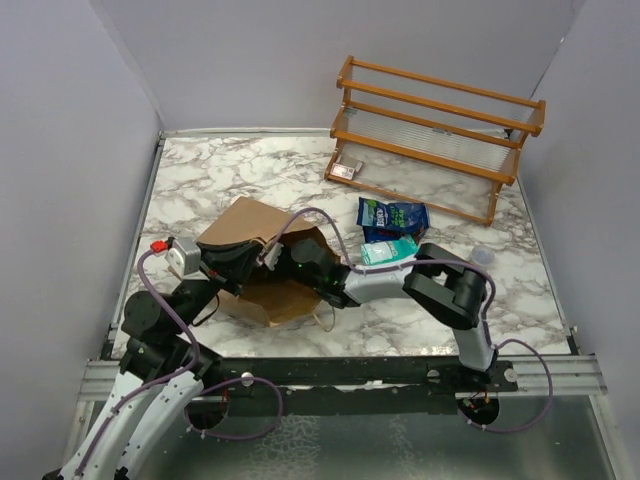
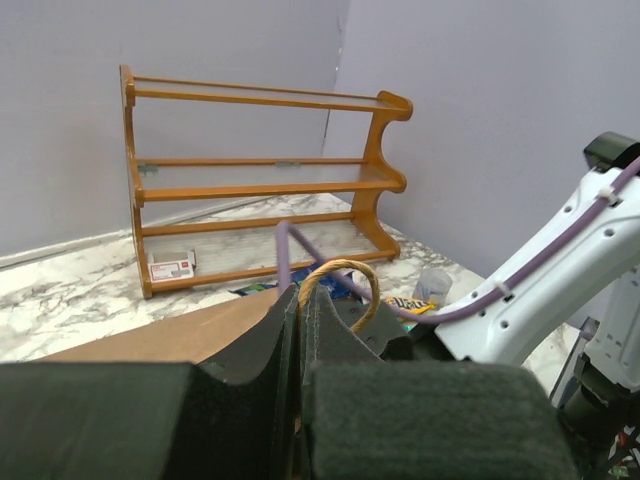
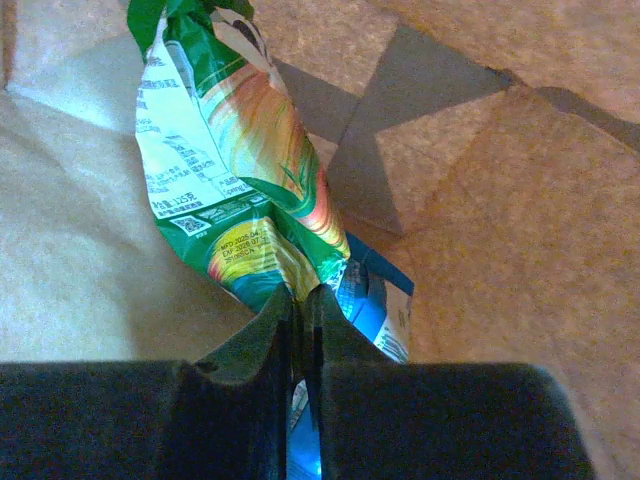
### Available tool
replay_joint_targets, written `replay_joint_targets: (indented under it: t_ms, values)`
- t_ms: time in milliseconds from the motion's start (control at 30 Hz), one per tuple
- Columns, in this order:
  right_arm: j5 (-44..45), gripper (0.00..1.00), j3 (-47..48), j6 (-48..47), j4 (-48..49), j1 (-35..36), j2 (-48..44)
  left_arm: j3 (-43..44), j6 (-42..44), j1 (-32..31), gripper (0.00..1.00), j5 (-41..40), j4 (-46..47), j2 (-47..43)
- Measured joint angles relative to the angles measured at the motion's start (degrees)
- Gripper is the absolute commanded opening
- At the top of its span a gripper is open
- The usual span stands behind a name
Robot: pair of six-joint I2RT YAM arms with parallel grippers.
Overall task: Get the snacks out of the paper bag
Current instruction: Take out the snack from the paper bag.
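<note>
The brown paper bag (image 1: 250, 225) lies on its side on the marble table. My left gripper (image 1: 250, 265) is shut on the bag's rim beside its twisted loop handle (image 2: 345, 285); in the left wrist view the left gripper (image 2: 300, 292) pinches brown paper (image 2: 150, 335). My right gripper (image 1: 288, 260) reaches into the bag's mouth. Inside the bag, the right gripper (image 3: 303, 293) is shut on the lower end of a green snack packet (image 3: 235, 150), with a blue packet (image 3: 378, 305) under it. A blue packet (image 1: 392, 217) and a teal packet (image 1: 388, 250) lie outside on the table.
A wooden shelf rack (image 1: 440, 135) stands at the back right, with a small pale box (image 1: 347, 170) on its lowest level. A clear cup (image 1: 483, 257) sits right of the teal packet. The right arm (image 2: 540, 290) crosses close in front of the left gripper. Grey walls enclose the table.
</note>
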Motion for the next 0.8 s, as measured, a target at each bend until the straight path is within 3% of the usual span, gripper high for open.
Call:
replay_joint_targets:
  t_ms: [367, 800]
  values:
    - [1.1, 0.01, -11.7, -1.4, -3.3, -0.2, -14.5, -1.0, 0.2, 0.0, 0.00, -2.3, 0.3, 0.9]
    - [-0.6, 0.01, -13.8, 1.9, -8.1, -0.2, -24.4, -1.0, 0.3, 0.0, 0.00, -5.0, 1.4, 3.0]
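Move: The right hand, reaching leftward into the tipped paper bag, already pinches a green snack packet. The teal packet of the laid-out snacks is about 31 cm to its right, 7 cm ahead and 8 cm below, with the blue snack bags 10 cm beyond that packet. A loose blue packet in the bag lies some 5 cm left, 4 cm ahead and 4 cm under this hand. From the left hand, the teal packet is roughly 27 cm right, 19 cm ahead and 34 cm down. Rightward and up, then more steeply up, the right hand draws the pinched green packet from the depth of the bag towards its mouth, about 7 cm right and 8 cm up, easing back some 3.5 cm, fingers still shut. The left hand keeps its pinch on the twisted handle and shifts about 2.5 cm forward, sinking slightly and turning a little counter-clockwise. ##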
